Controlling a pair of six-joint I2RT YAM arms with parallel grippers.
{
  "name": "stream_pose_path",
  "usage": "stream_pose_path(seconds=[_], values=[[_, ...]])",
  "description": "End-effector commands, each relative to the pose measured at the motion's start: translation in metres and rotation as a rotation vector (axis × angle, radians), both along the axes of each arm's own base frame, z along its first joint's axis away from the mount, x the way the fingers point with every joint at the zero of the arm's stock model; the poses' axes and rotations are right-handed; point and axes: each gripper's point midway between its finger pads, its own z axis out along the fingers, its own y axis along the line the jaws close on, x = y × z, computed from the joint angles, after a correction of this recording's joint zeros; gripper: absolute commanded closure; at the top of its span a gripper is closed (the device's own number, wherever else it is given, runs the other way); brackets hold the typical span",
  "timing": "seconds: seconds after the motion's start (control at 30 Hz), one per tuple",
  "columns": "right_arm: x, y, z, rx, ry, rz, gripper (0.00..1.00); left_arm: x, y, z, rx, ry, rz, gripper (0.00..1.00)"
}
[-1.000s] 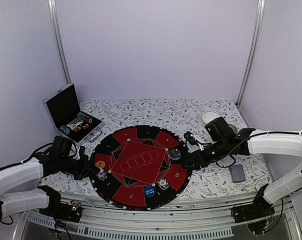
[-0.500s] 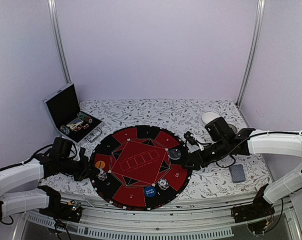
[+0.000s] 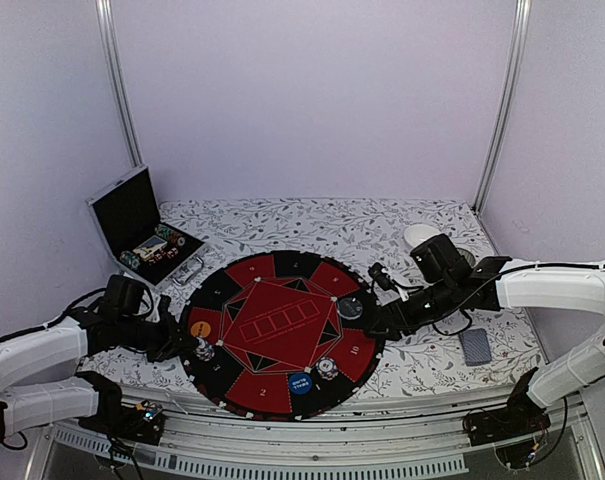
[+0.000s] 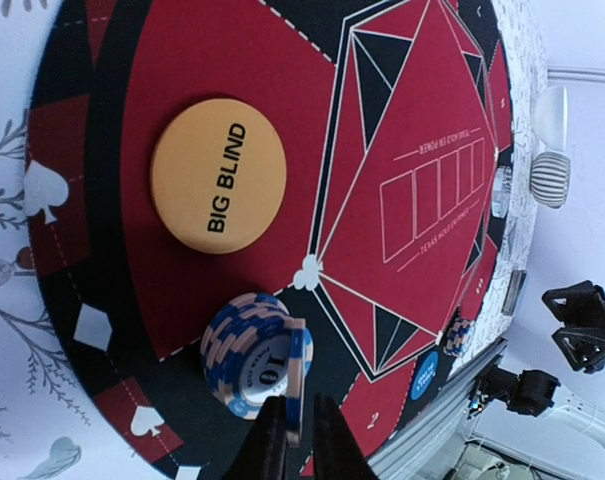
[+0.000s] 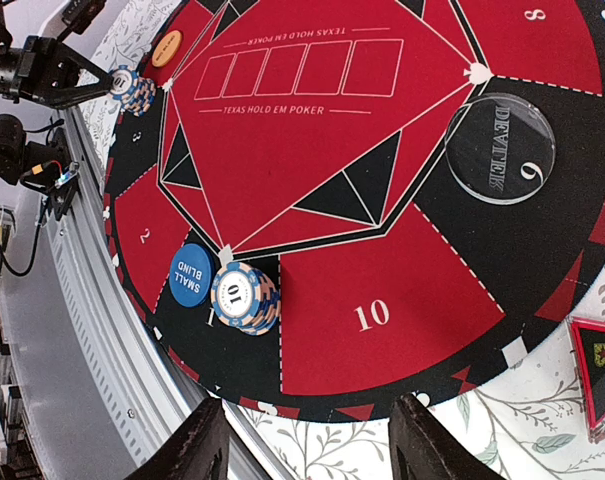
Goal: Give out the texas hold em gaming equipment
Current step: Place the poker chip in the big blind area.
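A stack of blue-and-white poker chips [image 4: 250,345] stands on the round red-and-black poker mat [image 3: 282,300] below the orange BIG BLIND button [image 4: 218,175]. One more chip [image 4: 297,375] stands on edge against that stack, between the fingers of my left gripper [image 4: 298,435]. The jaws are slightly parted, with a gap showing on the chip's right side. My right gripper [image 5: 312,445] hangs open and empty over the mat's edge by segment 10. A second chip stack [image 5: 244,297] sits beside the blue SMALL BLIND button [image 5: 190,275]. A clear DEALER disc [image 5: 500,148] lies at segment 9.
A black-red triangle marker [image 5: 597,375] lies just off the mat. A grey-blue card deck [image 3: 475,346] rests on the floral cloth under the right arm. An open case [image 3: 142,225] with chips stands at the back left, a white bowl [image 3: 419,235] at the back right.
The left jaws have parted a little around the chip standing on edge. Neither arm has visibly shifted, and the right gripper stays open.
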Motion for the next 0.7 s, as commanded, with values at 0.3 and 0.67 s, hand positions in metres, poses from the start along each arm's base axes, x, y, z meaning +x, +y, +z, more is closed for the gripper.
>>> stream_pose_path(seconds=[0.3,0.67], values=[[0.009,0.004,0.013,0.018,-0.029,-0.005,0.44,-0.002,0.012,-0.004,0.093,0.014,-0.016,0.67],[0.010,0.003,0.015,0.014,-0.037,-0.012,0.43,0.010,0.015,0.011,0.147,-0.019,-0.039,0.48]])
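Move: Just about 3 cm to the left hand's right, 1 cm ahead and 2 cm lower stands the poker chip stack, with a chip on edge over it, still between fingers that are already loosening. The big blind button lies some 7 cm ahead and 2 cm right, 4 cm down; the inner panel's club-marked corner is about 3 cm ahead, 7 cm right, equally low. From the right hand, the stack is roughly 43 cm left, 2 cm back and 8 cm down. Spreading its fingers from a narrow gap to about half open, the left hand lets go of the upright chip over the stack. It sinks and draws back barely 1 cm, then eases about 1 cm left, away from the stack, regaining a little height, while its left side tilts up some 5 degrees. ##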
